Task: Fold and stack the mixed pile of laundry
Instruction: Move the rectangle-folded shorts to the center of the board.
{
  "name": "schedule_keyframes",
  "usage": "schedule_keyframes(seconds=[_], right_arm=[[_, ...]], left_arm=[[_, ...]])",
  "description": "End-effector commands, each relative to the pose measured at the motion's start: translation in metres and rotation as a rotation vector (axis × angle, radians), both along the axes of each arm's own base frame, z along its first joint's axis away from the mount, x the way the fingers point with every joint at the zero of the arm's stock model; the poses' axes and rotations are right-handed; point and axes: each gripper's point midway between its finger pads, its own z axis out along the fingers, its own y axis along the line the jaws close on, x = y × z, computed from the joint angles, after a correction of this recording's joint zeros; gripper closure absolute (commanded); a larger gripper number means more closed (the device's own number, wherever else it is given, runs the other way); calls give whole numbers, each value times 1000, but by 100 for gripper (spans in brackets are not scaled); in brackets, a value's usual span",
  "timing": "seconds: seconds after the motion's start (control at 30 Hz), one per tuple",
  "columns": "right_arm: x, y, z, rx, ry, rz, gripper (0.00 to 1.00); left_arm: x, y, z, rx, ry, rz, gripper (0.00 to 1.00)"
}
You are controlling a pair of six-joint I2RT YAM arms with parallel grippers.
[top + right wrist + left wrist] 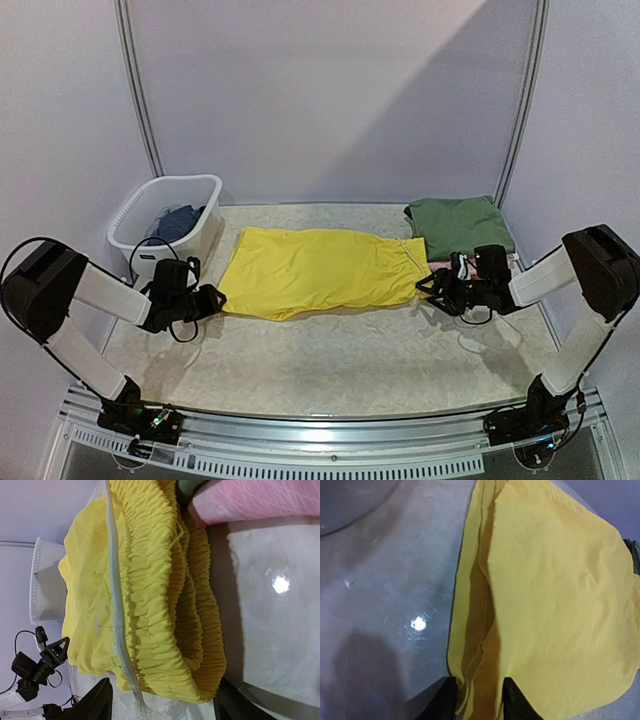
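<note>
The bright yellow shorts [315, 270] lie flat across the middle of the table, waistband to the right. My left gripper [212, 298] is low at their left hem. In the left wrist view its fingers [442, 702] press on a bunched fold of the yellow hem [480, 680], which fills the gap of the gripper [475, 700]. My right gripper [428, 287] is at the waistband. Its jaws [162, 705] stand wide on either side of the gathered elastic [165, 630], with room to spare. A white drawstring [116, 605] hangs down across it.
A folded olive-green garment [458, 225] lies at the back right, with a pink one [260, 500] under it, close to my right gripper. The white slotted basket [150, 205] at the back left holds a dark blue garment [178, 222].
</note>
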Motion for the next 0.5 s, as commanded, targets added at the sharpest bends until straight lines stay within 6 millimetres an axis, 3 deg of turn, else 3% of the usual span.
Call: schedule_keyframes(seconds=[0.0,0.17,0.4,0.47], right_arm=[[-10,-6,-35,-11,113,-13,36],[-8,-4,-42,6,120,-13,43],[-1,-9,-47,33,120,-27,63],[1,-11,-48,36,119,-29,68]], left_arm=[[-2,3,-10,4,26,-1,73],[0,3,-11,8,24,-3,81],[0,4,-10,14,21,-5,87],[-1,6,-10,21,24,-2,95]])
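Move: The yellow shorts' near-left corner already lies between the left fingers; their middle is about 23 cm to that hand's right and 7 cm ahead, a centimetre lower. The white basket stands some 12 cm to its left, 16 cm ahead, rising about 6 cm above it. From the right hand, poised around the waistband corner, the shorts' middle is about 21 cm left, 5 cm ahead and 2 cm below; the green shirt stack is 16 cm ahead, 9 cm right, about level. The left fingers pinch the layered near-left corner of the shorts nearly shut, that hand otherwise staying in place. The right hand eases about 1.5 cm forward and as much down around the near waistband corner, its fingers closing by about half from either side but not yet shut, with the drawstring hanging between them. ##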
